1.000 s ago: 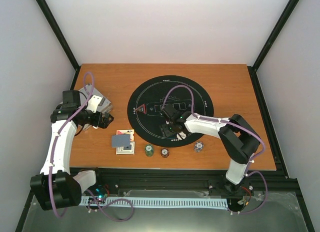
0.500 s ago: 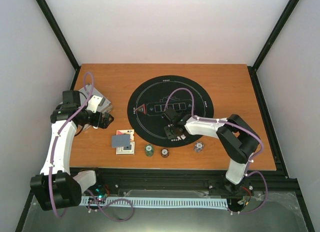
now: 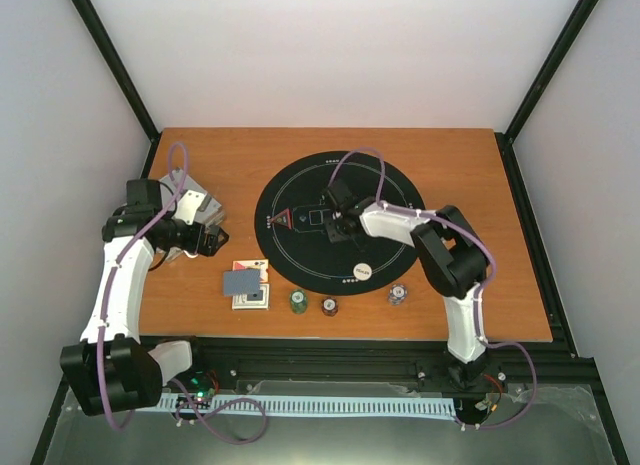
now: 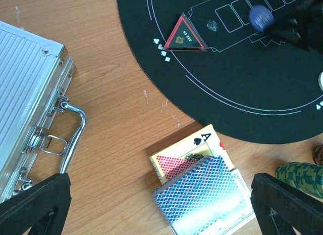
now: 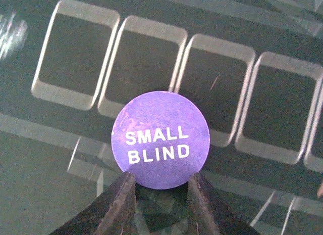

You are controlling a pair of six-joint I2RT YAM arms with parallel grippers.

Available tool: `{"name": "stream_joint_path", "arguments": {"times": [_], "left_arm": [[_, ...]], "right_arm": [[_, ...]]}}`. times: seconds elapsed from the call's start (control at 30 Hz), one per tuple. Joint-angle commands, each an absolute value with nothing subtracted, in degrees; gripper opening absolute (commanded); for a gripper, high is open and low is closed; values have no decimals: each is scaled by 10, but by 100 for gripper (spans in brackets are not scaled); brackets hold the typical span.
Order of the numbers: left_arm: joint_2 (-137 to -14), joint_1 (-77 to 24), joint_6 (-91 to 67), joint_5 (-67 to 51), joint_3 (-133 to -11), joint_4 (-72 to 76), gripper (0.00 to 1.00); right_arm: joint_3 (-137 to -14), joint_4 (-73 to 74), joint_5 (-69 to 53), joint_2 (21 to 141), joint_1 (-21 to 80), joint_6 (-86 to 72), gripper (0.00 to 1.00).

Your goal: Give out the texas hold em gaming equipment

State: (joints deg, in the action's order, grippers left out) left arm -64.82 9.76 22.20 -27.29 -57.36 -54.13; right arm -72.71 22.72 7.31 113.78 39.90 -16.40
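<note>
My right gripper (image 5: 160,190) is shut on a purple disc (image 5: 160,139) lettered SMALL BLIND, held just above the row of card boxes printed on the black mat (image 5: 45,184). From above, this gripper (image 3: 335,217) hangs over the mat's middle (image 3: 400,200). A white dealer button (image 3: 362,271) lies on the mat's near part. Green (image 3: 298,301), brown (image 3: 329,306) and blue-white (image 3: 399,295) chip stacks stand on the wood in front of the mat. My left gripper (image 4: 161,212) is open above a grey-backed deck (image 4: 202,194) lying on a card box (image 4: 176,164).
The silver aluminium case (image 4: 25,93) lies at the left with its handle (image 4: 70,129) toward the cards. A red-edged triangular marker (image 4: 184,35) sits on the mat's left side. Black frame posts border the table.
My right gripper closed on the purple disc and carried it from the mat's near part toward its middle, uncovering the white button. The left arm has not moved.
</note>
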Motion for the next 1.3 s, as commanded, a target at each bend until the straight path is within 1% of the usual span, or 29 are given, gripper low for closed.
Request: {"name": "stream_joint_path", "arguments": {"times": [0.0, 0.3, 0.53, 0.6, 0.67, 0.73, 0.8, 0.87, 1.03, 1.2, 1.27], "left_arm": [[-658, 102, 212, -289, -609, -561, 100], [-669, 102, 219, -298, -615, -568, 100], [-682, 101, 222, -300, -615, -566, 100], [-684, 101, 221, -301, -615, -566, 100], [-684, 101, 221, -302, -616, -568, 100], [-681, 102, 221, -303, -616, -570, 100], [-677, 102, 223, -303, -615, -572, 100], [-674, 101, 225, -299, -613, -573, 100], [-675, 101, 227, -300, -613, -580, 100], [-670, 101, 220, -306, -612, -578, 100], [-669, 102, 219, -308, -612, -580, 100]], "right_arm": [[-823, 249, 106, 1229, 339, -145, 30], [-1079, 325, 106, 1405, 291, -131, 31], [-1242, 386, 87, 1490, 273, -128, 33], [-1279, 400, 85, 1498, 272, -125, 36], [-1283, 409, 76, 1484, 273, -121, 42], [-1237, 403, 77, 1444, 280, -116, 50], [-1163, 379, 85, 1378, 290, -110, 58], [-1086, 356, 86, 1303, 301, -110, 64], [-867, 310, 99, 1129, 345, -130, 71], [-683, 284, 105, 1045, 404, -168, 74], [-634, 268, 105, 1022, 425, -189, 75]]}}
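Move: The Small Blind button is already between the right fingertips, its middle about 2 cm ahead of them at mat level. It is bound for the open far edge of the mat, some 21 cm straight ahead of the right hand. The red triangle marker lies about 15 cm to this hand's left and 5 cm farther out, and the Dealer button 12 cm back and 7 cm right. From the left hand the Small Blind button is roughly 11 cm ahead, 29 cm right and 16 cm lower. The Small Blind button, still held at its near edge by the right fingers, is slid straight forward about 20 cm at mat level, past the card boxes to the far edge, while the wrist turns some 10 degrees clockwise. The fingers then open and let go, and the hand draws back over the mat by the same distance, turning back and rising about 6 cm. ##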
